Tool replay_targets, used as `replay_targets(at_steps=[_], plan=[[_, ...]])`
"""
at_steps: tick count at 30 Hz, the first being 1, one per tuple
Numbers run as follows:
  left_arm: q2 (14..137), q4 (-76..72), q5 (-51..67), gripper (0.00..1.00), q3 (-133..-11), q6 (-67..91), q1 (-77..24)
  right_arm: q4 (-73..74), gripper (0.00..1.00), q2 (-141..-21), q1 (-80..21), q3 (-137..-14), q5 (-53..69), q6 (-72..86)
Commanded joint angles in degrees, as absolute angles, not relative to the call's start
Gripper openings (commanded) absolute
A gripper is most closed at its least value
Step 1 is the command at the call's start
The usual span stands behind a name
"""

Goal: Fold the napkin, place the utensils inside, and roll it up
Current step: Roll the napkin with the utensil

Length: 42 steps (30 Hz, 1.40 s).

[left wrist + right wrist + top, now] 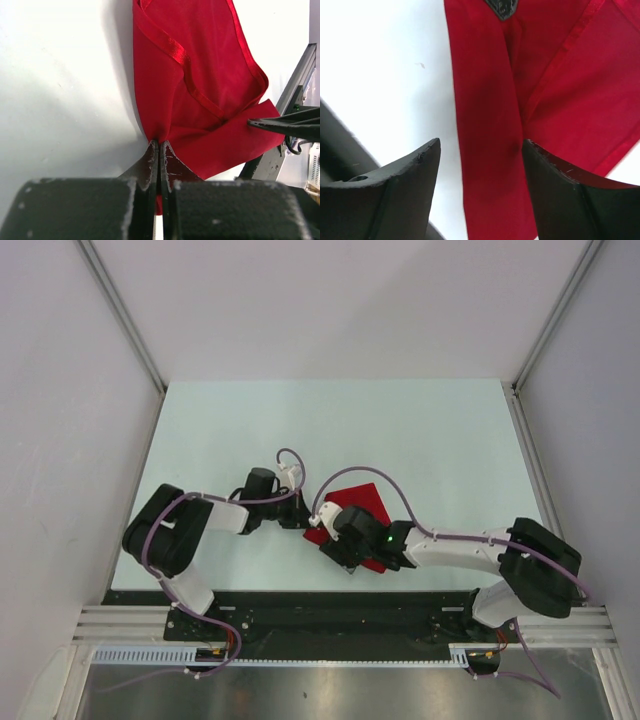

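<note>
The bright red napkin (363, 500) lies crumpled and partly folded on the pale table, near its front middle. My left gripper (160, 146) is shut on one gathered corner of the napkin (200, 75), and red cloth shows between its jaws. My right gripper (481, 142) hangs open just above a folded strip of the napkin (485, 100), one finger on each side of it and nothing pinched. From above, the left gripper (304, 522) and the right gripper (330, 537) meet at the cloth's left edge. The utensils are out of view.
The pale table (250, 430) is walled by white panels at the left, back and right. A black rail (320, 605) carrying both arm bases runs along the near edge. In the left wrist view the right arm's dark fingers (287, 126) reach in from the right.
</note>
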<state>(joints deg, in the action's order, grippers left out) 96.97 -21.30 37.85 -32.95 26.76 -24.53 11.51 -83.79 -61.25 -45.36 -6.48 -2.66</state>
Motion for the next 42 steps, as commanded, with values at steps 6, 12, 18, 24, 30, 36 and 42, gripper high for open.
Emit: replay_targets(at_steps=[6, 12, 18, 24, 30, 36, 42], plan=[[99.32, -17.05, 36.56, 0.00, -34.45, 26.28, -24.96, 5.80, 0.61, -88.68, -65.13, -45.35, -18.02, -6.68], [98.79, -16.79, 37.00, 0.00, -34.72, 26.37, -24.96, 8.17, 0.43, -91.32, -63.90, -46.40, -14.42, -5.10], [96.95, -16.35, 37.35, 0.20, -36.21, 27.42, -24.61, 12.91, 0.33, -92.63, -60.03, -48.78, -0.63, -3.08], [91.33, -15.21, 34.56, 0.58, -37.79, 29.00, -22.42, 15.82, 0.23, -93.34, -53.10, -48.96, 17.03, -0.27], [83.42, -14.15, 28.74, 0.68, -35.69, 27.78, -21.36, 11.97, 0.22, -94.83, -42.82, -46.94, 35.49, 3.68], [79.72, -20.65, 31.64, 0.68, -28.84, 26.19, -21.71, 7.48, 0.20, -99.22, -34.64, -45.35, 48.59, 7.20], [83.04, -26.18, 34.01, 0.65, -26.98, 26.63, -23.20, 6.24, 0.19, -104.93, -31.38, -45.26, 53.69, 8.08]])
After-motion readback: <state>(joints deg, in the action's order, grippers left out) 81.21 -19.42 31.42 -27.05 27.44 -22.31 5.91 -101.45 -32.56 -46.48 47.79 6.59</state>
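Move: Just under the right hand's open fingers, some 3 cm down, lies the middle of the napkin's rolled edge; from the left hand that spot is about 6 cm back and 10 cm to the right. The roll's left end, still pinched by the left fingers, is roughly 6 cm ahead and 10 cm left of the right hand, 4 cm lower. The unrolled part spreads about 9 cm ahead and 5 cm right of it, also 4 cm lower. Dropping some 3 cm over the rolled edge, the right hand closes around it and then, nearly in place, tips about 50 degrees so that its fingers swing from pointing forward-left to left and slightly back, keeping the pinch. Meanwhile the left hand first holds the roll's left end, then opens, comes free upward, forward and left by about 6 cm in height, and sinks partway back towards it. ##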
